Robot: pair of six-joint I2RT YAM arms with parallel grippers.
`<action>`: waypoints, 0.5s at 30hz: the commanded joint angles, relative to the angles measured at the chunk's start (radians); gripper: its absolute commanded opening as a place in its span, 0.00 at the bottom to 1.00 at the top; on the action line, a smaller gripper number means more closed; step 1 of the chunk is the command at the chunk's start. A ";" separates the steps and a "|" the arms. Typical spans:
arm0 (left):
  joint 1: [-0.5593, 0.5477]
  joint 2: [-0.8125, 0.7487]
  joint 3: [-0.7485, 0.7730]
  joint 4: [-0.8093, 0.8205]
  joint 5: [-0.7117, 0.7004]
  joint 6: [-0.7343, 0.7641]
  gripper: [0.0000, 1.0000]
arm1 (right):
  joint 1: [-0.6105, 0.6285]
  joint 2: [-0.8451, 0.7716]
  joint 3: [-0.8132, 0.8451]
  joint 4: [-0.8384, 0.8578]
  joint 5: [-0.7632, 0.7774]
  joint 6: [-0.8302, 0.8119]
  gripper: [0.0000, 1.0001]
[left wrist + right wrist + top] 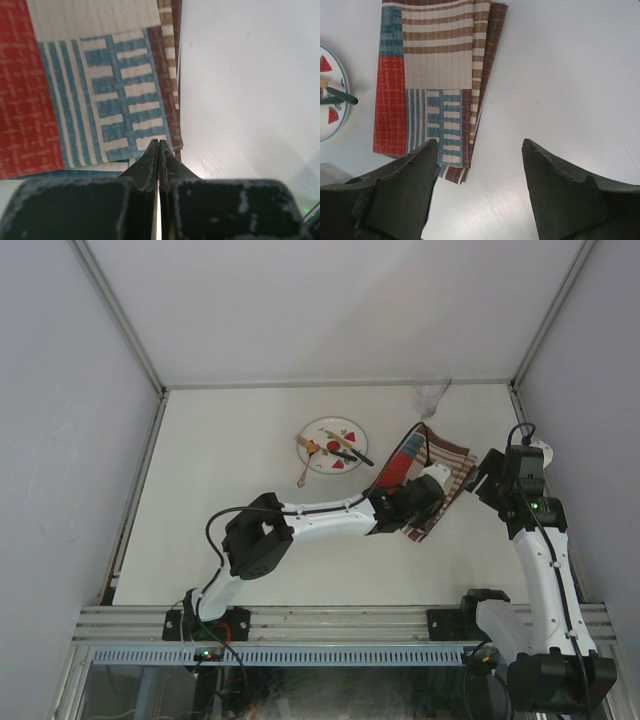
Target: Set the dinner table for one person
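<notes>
The dinner table [200, 500] is a plain off-white top. On its right half lies a folded red, blue and brown striped placemat [455, 462] [100, 85] [435, 65]. My left gripper [432, 482] [159, 142] is shut, its tips at the placemat's near right corner. No cloth shows between its fingers. My right gripper [482, 478] [479, 143] is open over bare table just right of the placemat, holding nothing. A white plate [312, 432] [332, 127] with watermelon pictures sits left of the placemat, with utensils [345, 448] lying across it.
A clear glass [432, 395] stands at the far edge behind the placemat. A small utensil [303, 476] lies on the table near the plate's front left. Aluminium rails [340, 385] edge the table, with grey walls on both sides.
</notes>
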 commanded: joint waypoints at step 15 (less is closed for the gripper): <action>-0.043 0.123 0.117 -0.094 -0.004 0.037 1.00 | -0.019 -0.014 0.038 0.013 0.019 -0.018 0.99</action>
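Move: My left hand, shut and empty, hovers some 5 cm over the folded napkin's near corner, which lies about 3 cm back and 1 cm left of it; the napkin's middle is roughly 15 cm ahead and 1 cm right. The plate sits about 26 cm ahead and 24 cm left, and the black-handled knife on it 25 cm ahead, 19 cm left. From my right hand, the napkin's middle lies 14 cm ahead, 9 cm left and 16 cm below. I finish lifting my left hand about 3 cm, easing slightly forward, then turn around and sink some 4.5 cm towards the napkin's near corner, drawing back about 2 cm on the way down. The shut fingers spring wide open as I come down, straddling the corner from above, still clear of the cloth. My right hand stays put and spreads its fingers a little wider. ##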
